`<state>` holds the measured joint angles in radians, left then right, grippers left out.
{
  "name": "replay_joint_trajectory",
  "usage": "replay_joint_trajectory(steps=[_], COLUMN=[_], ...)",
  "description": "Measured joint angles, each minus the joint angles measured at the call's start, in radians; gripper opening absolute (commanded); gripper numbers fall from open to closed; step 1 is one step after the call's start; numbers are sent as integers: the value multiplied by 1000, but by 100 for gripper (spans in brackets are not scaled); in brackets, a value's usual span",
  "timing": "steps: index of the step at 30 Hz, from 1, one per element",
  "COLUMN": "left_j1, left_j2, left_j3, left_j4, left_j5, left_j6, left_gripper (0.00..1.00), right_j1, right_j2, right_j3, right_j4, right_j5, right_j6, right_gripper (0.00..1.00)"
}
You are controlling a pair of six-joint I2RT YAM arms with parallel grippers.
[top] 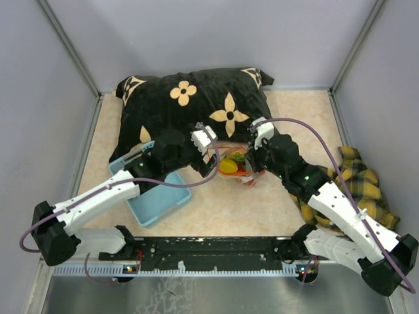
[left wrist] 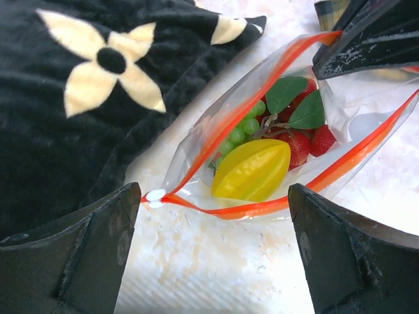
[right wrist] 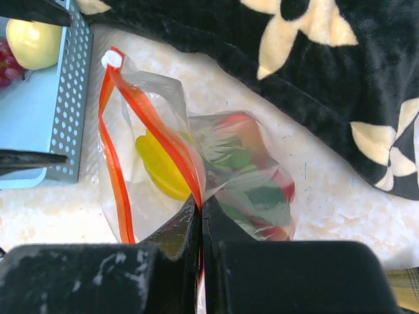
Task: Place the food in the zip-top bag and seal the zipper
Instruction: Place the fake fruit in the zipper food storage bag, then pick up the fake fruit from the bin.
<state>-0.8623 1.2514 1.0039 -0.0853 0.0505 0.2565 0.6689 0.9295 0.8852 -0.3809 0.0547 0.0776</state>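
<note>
The zip-top bag (top: 237, 165) hangs from my right gripper in front of the pillow, its mouth gaping toward my left gripper. Inside it is food: a yellow ridged fruit (left wrist: 252, 170), green grapes (left wrist: 243, 129) and red strawberries (left wrist: 308, 144) with green leaves. The red zipper (left wrist: 262, 208) runs unsealed along both lips. My left gripper (left wrist: 215, 197) is open just outside the mouth, holding nothing. The right gripper (right wrist: 201, 204) is shut on one lip of the zipper (right wrist: 157, 137). More food, a yellow pear (right wrist: 33, 42) and purple grapes (right wrist: 5, 65), sits in the basket.
The light blue perforated basket (top: 157, 203) sits left of the bag under my left arm. A black pillow (top: 190, 104) with cream flowers lies directly behind the bag. A yellow plaid cloth (top: 357, 176) is bunched by the right wall.
</note>
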Motion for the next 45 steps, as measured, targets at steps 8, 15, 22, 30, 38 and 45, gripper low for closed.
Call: replay_joint_trajectory(steps=[8,15,22,30,38,45], left_j1=[0,19,145,318,467,614], left_j2=[-76,-117,-166,-165,-154,-96], left_j3=[31,24,-20,-153,-234,-257], left_j4=[-197,-416,-600,-702,-630,-536], left_j5=[-226,-391,-462,-491,-495,-425], left_j6=[-280,-517,-719,-837,-850,-805], left_gripper=[100,99,99,100,100,100], right_j1=[0,0,0,0,0,0], right_j2=[-6,-6,-20,-32,-46,-53], right_j3=[-1,-1,-14,-24,-30,-43], right_j4=[9,19,29,37,42,52], right_j5=[0,-5,-9,-23,-32,-42], right_j6=[0,0,-2,-7,-7,-7], right_gripper=[0,0,0,0,0,0])
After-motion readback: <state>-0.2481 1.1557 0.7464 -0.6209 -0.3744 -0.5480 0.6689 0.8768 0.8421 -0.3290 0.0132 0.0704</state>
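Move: The red grapes lie in the blue basket, about 31 cm to the left gripper's left, 3 cm ahead and 21 cm below. The apple is in the same basket, about 5 cm to the right of the grapes and 4 cm farther out. The filled bag stands some 10 cm to the left gripper's right, 5 cm ahead and 14 cm down. From the right gripper the grapes are some 44 cm left, 5 cm ahead and 20 cm below. Swing the empty left gripper away from the bag, about 29 cm left to over the basket, lifting it barely a centimetre first and then sinking it some 16 cm towards the grapes. On the way turn it about 80 degrees counter-clockwise and tip the fingers steeply down, keeping them wide open. Leave the right gripper pinching the bag's rim. ##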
